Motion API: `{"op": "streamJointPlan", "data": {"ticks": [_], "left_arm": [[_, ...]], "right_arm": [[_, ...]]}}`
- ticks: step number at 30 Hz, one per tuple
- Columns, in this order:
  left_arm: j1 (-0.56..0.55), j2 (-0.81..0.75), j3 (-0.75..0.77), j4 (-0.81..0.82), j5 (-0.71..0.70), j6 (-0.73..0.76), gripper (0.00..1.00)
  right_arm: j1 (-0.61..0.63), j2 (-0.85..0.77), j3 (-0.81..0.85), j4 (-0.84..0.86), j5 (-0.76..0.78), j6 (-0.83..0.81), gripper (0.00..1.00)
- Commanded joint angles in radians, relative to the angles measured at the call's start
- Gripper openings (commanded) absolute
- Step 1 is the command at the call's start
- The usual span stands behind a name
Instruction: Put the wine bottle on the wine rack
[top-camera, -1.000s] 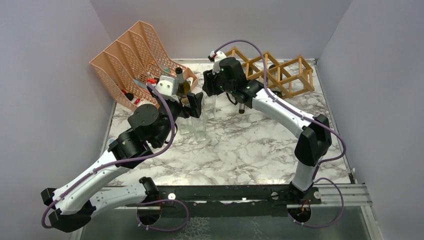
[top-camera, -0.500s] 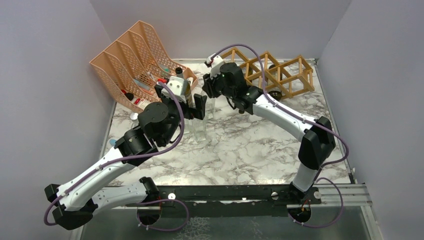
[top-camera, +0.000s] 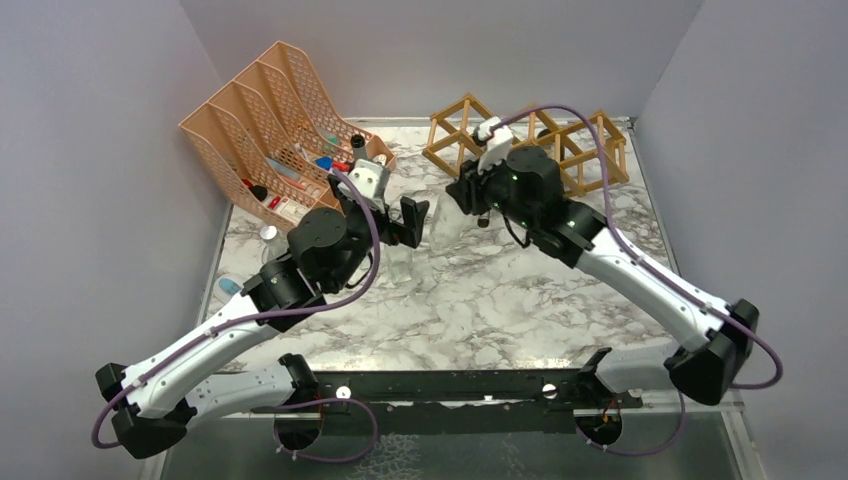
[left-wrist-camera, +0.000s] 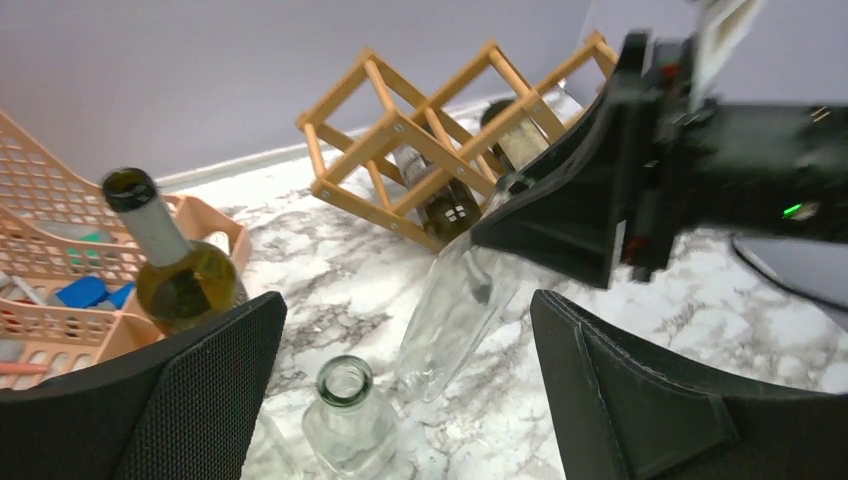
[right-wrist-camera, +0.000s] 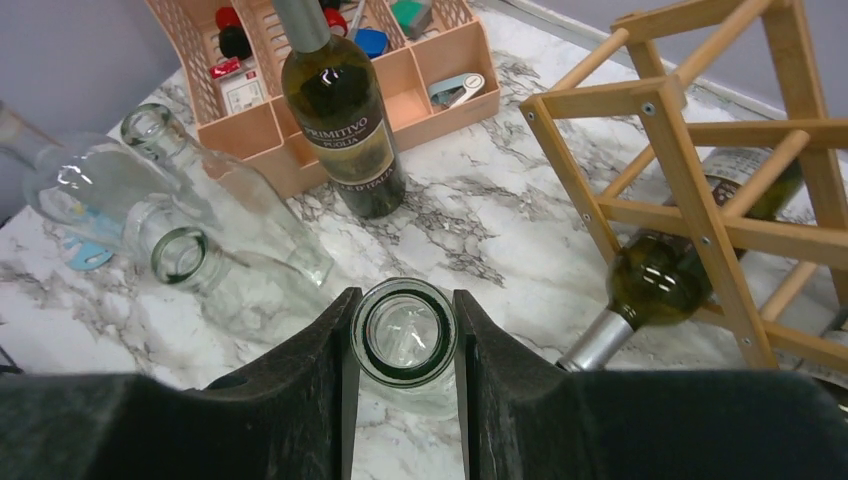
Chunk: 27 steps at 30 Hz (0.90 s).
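A clear glass wine bottle (right-wrist-camera: 405, 350) is pinched at the neck between the fingers of my right gripper (right-wrist-camera: 405, 296), which is shut on it. In the left wrist view this bottle (left-wrist-camera: 455, 320) hangs tilted, its base low over the marble, under the right gripper (left-wrist-camera: 560, 220). My left gripper (left-wrist-camera: 408, 300) stands wide open just to the left of it and holds nothing. The wooden lattice wine rack (top-camera: 600, 150) stands at the back right, a short way beyond the right gripper (top-camera: 462, 195). A green bottle (right-wrist-camera: 655, 280) lies in one cell.
A second clear bottle (left-wrist-camera: 345, 420) stands upright beside the left gripper, and more clear ones (right-wrist-camera: 215, 180) stand to the left. A dark labelled wine bottle (right-wrist-camera: 340, 120) stands by the peach mesh organizer (top-camera: 260, 120) at the back left.
My right gripper closed on the clear bottle's neck and carried it rightward toward the rack, tilting it. The left arm edged right and stayed open.
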Motion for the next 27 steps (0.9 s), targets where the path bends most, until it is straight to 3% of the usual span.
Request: {"op": "streamJointPlan", "data": {"ticks": [1, 11, 15, 19, 23, 27], "left_arm": [[0.001, 0.025, -0.074, 0.108, 0.147, -0.022, 0.99], [-0.001, 0.161, -0.211, 0.246, 0.508, 0.004, 0.99], [-0.004, 0.216, -0.312, 0.385, 0.627, 0.01, 0.99], [-0.008, 0.242, -0.437, 0.566, 0.688, 0.057, 0.99], [-0.008, 0.293, -0.467, 0.618, 0.642, 0.102, 0.98], [-0.009, 0.329, -0.495, 0.714, 0.687, 0.131, 0.97]], "right_arm": [[0.007, -0.155, -0.046, -0.079, 0.049, 0.072, 0.06], [0.007, -0.414, -0.103, -0.289, 0.048, 0.166, 0.05], [0.006, -0.465, -0.124, -0.314, 0.039, 0.221, 0.03], [0.007, -0.493, -0.161, -0.306, 0.039, 0.261, 0.01], [0.007, -0.493, -0.146, -0.312, 0.015, 0.268, 0.01], [0.005, -0.496, -0.125, -0.306, -0.013, 0.257, 0.01]]}}
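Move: The clear bottle hangs by its neck from the right gripper, its middle about 13 cm below that hand and 4 cm left of it, level fore and aft; from the left hand it is about 11 cm ahead, 6 cm right and 19 cm down. From the right hand, the wine rack lies some 20 cm ahead, 15 cm right and 20 cm below, the dark wine bottle about 11 cm ahead, 20 cm left and 15 cm below. Right draws the bottle back-right about 14 cm; open left drops 21 cm, rightward, turning clockwise towards its lower body. ##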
